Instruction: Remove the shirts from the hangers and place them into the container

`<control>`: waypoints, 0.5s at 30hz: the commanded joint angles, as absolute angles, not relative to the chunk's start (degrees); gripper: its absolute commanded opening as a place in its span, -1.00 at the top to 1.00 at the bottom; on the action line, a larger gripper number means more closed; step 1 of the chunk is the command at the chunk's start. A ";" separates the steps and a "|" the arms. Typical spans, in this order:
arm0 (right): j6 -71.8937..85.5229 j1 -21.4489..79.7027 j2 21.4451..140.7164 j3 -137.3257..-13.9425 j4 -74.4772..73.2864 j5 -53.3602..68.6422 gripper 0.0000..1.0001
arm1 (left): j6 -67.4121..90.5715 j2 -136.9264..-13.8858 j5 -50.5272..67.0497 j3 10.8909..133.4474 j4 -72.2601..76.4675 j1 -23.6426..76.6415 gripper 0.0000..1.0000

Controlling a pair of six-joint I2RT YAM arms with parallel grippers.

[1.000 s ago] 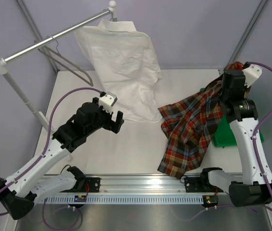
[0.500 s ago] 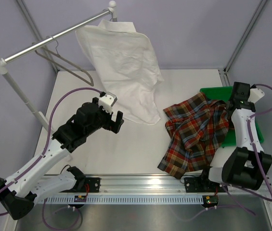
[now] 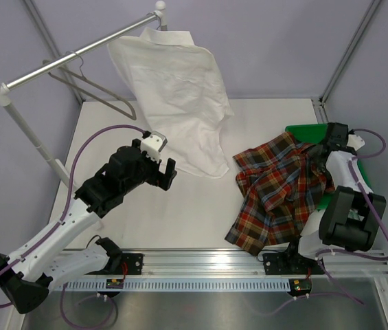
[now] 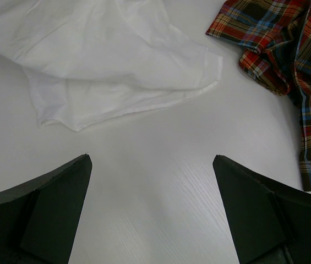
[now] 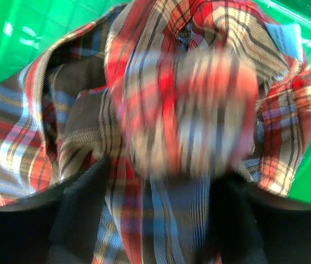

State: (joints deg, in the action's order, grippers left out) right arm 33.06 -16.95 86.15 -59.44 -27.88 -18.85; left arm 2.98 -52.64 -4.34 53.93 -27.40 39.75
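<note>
The red-orange plaid shirt (image 3: 279,189) lies crumpled on the table, its right part draped over the green container (image 3: 367,180). My right gripper (image 3: 326,146) is low over the container's left side. In the right wrist view its jaws stand apart, with blurred plaid cloth (image 5: 199,110) lying loose between them above the green container (image 5: 28,33). The off-white shirt (image 3: 180,89) hangs from the rail, its hem resting on the table (image 4: 105,60). An empty wire hanger (image 3: 96,93) hangs on the rail. My left gripper (image 3: 162,179) is open and empty just short of that hem.
The silver rail (image 3: 77,58) slants across the back left on a white post (image 3: 25,130). Metal frame uprights stand at the back corners. A bare strip of white table (image 4: 155,165) lies between the two shirts.
My right arm dropped from a raised pose down to the container, carrying the plaid shirt's top with it. Its jaws have opened. The left arm has not moved.
</note>
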 commanded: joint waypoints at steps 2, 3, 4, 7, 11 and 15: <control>31.29 -16.70 75.16 -58.01 -24.00 -17.76 -0.91 | 2.55 -52.73 -4.66 54.23 -25.93 40.08 -0.98; 30.85 -16.35 72.19 -57.57 -23.99 -17.67 -0.95 | 2.55 -52.65 -4.83 54.23 -25.93 40.08 -0.98; 30.24 -15.83 71.03 -57.39 -24.17 -17.75 -0.98 | 2.55 -52.65 -5.01 54.32 -25.93 40.08 -0.98; 29.27 -11.44 67.24 -57.13 -25.83 -19.24 -0.99 | 2.55 -52.56 -5.62 54.23 -25.93 40.08 -0.98; 30.06 -2.74 64.08 -55.55 -27.95 -20.74 -0.99 | 2.55 -52.56 -6.06 54.23 -25.93 40.08 -0.98; 32.34 9.36 63.02 -54.41 -30.93 -21.01 -0.99 | 2.64 -52.73 -6.33 54.23 -26.01 40.08 -0.98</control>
State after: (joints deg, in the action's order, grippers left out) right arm 31.11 3.09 63.57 -55.46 -27.86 -20.08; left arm 3.01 -52.64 -4.84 53.93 -27.55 39.75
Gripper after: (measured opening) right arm 0.993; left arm 0.988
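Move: The right hand is down over the green container, with the plaid shirt's bunched end right at its mostly opened fingertips. The shirt's loose part outside the container lies about 18 cm to its left, 11 cm back and some 6 cm below. The container's middle is roughly 4 cm to its right, 3 cm back and 5 cm below. From the left hand, that loose part lies about 38 cm to the right, level with it fore and aft, some 20 cm lower. The right fingers spread the rest of the way to wide open and come free of the bunched plaid cloth as the hand lifts about 10 cm. It then swings some 12 cm to its left, towards the shirt's loose part outside the container, just starting to sink at the end. On the way the fingers tip up nearly 20 degrees and the hand turns about 20 degrees counter-clockwise. ##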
